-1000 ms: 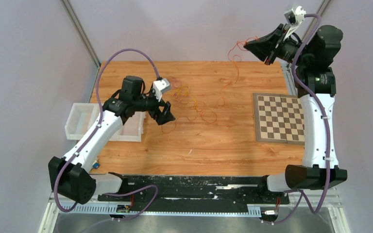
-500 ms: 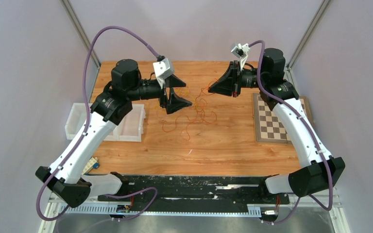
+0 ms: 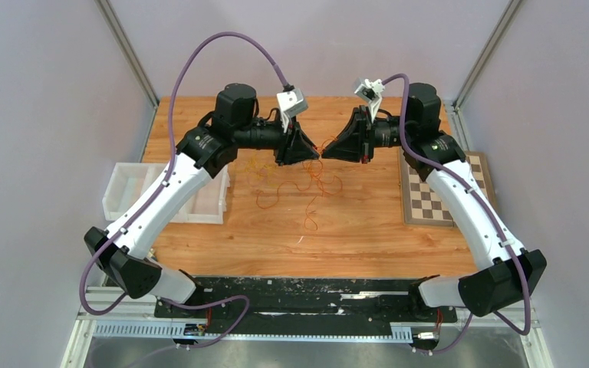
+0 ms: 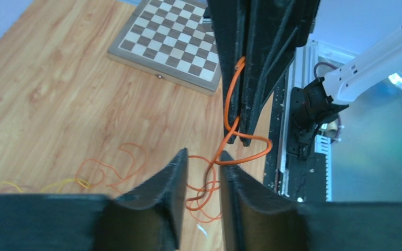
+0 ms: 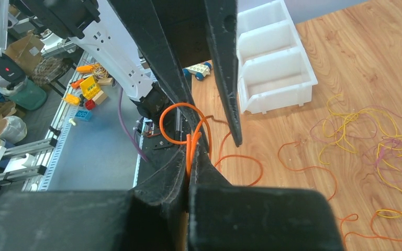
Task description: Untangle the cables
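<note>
Both grippers meet tip to tip in the air over the middle of the table. My right gripper [image 5: 190, 149] is shut on an orange cable [image 5: 170, 112], which loops out past its tips. My left gripper [image 4: 203, 155] faces the right gripper [image 4: 239, 140]; its jaws stand a narrow gap apart, with the orange cable's hanging loop [image 4: 261, 151] passing between them. The frames do not show whether a finger touches it. The rest of the cables [image 3: 307, 184], orange, yellow [image 5: 392, 151] and pink [image 5: 379, 159], lie tangled on the wood below.
White bins [image 3: 134, 192] stand at the table's left edge. A chessboard [image 3: 437, 192] lies at the right, under the right arm. A small toy car [image 5: 199, 69] sits by the bins, and the black base rail [image 3: 314, 295] runs along the near edge.
The right arm swung in from the back right corner to the centre, bringing the orange cable. The left arm rose and moved right to meet it, and its jaws narrowed.
</note>
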`<action>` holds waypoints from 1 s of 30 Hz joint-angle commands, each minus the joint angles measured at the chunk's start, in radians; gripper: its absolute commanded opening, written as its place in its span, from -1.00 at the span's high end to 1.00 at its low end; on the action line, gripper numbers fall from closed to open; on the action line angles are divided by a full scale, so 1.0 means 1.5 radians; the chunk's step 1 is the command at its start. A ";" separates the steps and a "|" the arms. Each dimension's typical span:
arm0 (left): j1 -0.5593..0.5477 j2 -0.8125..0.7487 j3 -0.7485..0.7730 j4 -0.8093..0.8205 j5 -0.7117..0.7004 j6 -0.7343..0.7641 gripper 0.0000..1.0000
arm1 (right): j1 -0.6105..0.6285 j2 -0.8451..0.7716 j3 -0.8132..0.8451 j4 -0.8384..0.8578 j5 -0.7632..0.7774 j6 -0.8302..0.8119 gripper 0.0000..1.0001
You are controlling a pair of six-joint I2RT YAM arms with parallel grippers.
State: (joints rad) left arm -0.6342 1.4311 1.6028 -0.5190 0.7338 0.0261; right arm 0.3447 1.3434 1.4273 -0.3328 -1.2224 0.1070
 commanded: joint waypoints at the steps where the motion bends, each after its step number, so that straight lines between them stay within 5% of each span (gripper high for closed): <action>1: -0.005 0.003 0.049 -0.039 0.034 0.022 0.45 | 0.004 -0.008 0.007 0.007 -0.012 -0.021 1.00; 4: -0.004 -0.024 0.027 -0.034 0.054 0.029 0.94 | 0.001 -0.007 0.008 0.003 -0.005 -0.021 0.74; 8: 0.047 -0.065 -0.011 -0.023 0.072 -0.017 1.00 | -0.048 0.003 0.029 0.001 -0.014 0.022 -0.41; 13: 0.210 -0.116 -0.037 -0.045 0.073 -0.070 1.00 | -0.136 -0.002 0.053 -0.015 -0.017 0.033 -0.93; 21: 0.515 -0.121 0.075 -0.268 0.001 0.044 1.00 | -0.177 -0.017 0.053 -0.113 0.019 -0.055 -1.00; 30: 0.681 -0.112 0.081 -0.256 -0.223 0.191 1.00 | -0.178 -0.008 0.070 -0.198 0.065 -0.137 -1.00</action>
State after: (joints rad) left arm 0.3096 1.2671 1.7161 -0.9108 0.5457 0.2020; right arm 0.0814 1.3502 1.4807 -0.5659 -1.1557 -0.0162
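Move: Between the left hand's half-closed fingers runs the orange cable, about 1 cm to the right of its hand point, and the right hand's shut fingertips still grip the same cable. The left hand has the white box some 40 cm to its left, 8 cm ahead and 34 cm below. The yellow-purple tangle is roughly 21 cm ahead, 9 cm left and 35 cm below it; the loose orange strand is about 9 cm ahead, 3 cm left, equally low. Closing fully on the orange cable, the left hand takes it over almost in place, then sweeps about 35 cm left and some 8 cm forward, near level, towards the space above the white box, swinging about 60 degrees counter-clockwise. The right hand opens wide, lets go of the cable and backs off some 8 cm right and 5 cm forward, turning slightly clockwise. ##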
